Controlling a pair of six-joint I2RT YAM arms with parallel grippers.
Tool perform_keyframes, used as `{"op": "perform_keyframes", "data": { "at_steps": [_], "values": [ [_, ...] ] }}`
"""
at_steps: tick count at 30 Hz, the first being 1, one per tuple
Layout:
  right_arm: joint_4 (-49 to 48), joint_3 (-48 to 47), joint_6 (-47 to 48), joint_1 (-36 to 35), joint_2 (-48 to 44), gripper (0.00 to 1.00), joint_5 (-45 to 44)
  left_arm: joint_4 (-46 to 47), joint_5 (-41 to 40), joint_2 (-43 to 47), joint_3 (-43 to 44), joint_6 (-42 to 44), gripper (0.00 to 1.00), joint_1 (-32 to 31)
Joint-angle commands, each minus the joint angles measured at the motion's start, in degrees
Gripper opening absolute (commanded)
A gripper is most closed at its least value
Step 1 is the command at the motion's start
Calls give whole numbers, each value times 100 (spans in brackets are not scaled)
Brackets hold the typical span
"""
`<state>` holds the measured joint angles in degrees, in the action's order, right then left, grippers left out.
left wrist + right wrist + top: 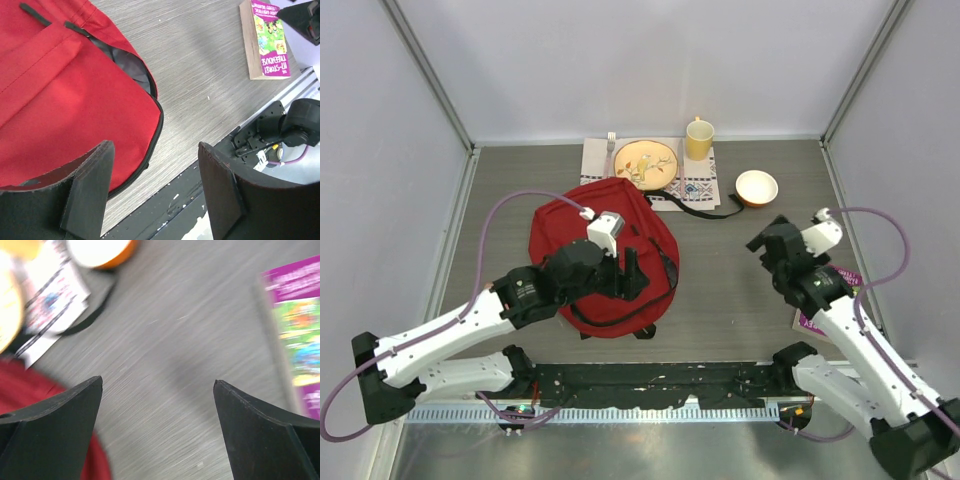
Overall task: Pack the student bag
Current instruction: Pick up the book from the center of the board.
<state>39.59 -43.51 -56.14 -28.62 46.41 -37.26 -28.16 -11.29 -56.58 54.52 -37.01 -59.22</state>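
The student bag [605,250] is a red backpack lying flat at the table's centre left, one black strap [698,209] trailing toward the bowl. In the left wrist view the bag [60,90] fills the left side, its black zip parted over grey lining [131,65]. My left gripper [633,272] hovers over the bag's near right edge, open with nothing between its fingers [155,147]. My right gripper [767,248] stands open over bare table to the bag's right, also holding nothing [157,382]. A purple book [842,283] lies partly under the right arm, also visible in the wrist views [265,40] [300,340].
At the back stand a patterned placemat [700,185], a yellow plate [646,163], a fork [611,145], a yellow cup [699,138] and an orange bowl [756,187]. A black rail [650,380] runs along the near edge between the arm bases.
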Motion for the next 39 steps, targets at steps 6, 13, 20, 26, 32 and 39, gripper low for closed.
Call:
{"op": "perform_keyframes", "data": {
  "at_steps": [6, 13, 20, 26, 32, 39],
  "values": [
    [261, 105, 1316, 4271, 279, 100, 1528, 452, 259, 86, 226, -25, 74, -46],
    [-74, 377, 1449, 5743, 746, 100, 1600, 654, 364, 77, 59, -95, 77, -63],
    [-549, 984, 1167, 6104, 721, 100, 650, 716, 514, -55, 111, -104, 84, -63],
    [-1032, 1186, 1088, 6350, 869, 100, 244, 689, 514, -90, 120, -87, 100, -63],
    [-1629, 1248, 1009, 7010, 1695, 100, 1228, 584, 496, -90, 155, -60, 100, -63],
    [-2043, 1432, 1211, 7142, 2064, 100, 2474, 654, 496, -196, 164, -60, 100, -63]
  ]
}}
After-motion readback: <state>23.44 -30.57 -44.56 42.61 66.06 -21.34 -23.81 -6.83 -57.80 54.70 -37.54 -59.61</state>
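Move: The purple book, the last one on the board, lies about 20 cm to the right of the right hand, 8 cm back from it and some 16 cm below. The white bowl stands about 21 cm ahead of that hand and 2 cm to its right, and the red bag's middle is some 38 cm to its left and 2 cm ahead. From the left hand, the same book is about 52 cm to the right and 2 cm ahead. The purple book is what the open right hand swings out to: fast to the right by some 24 cm, then mostly down and back, turning about 50 degrees clockwise and tipping its fingers further down until they hover close over the book's right edge, still wide open. Touch can't be made out. The left hand drifts slightly right above the bag and spreads its fingers wider. ##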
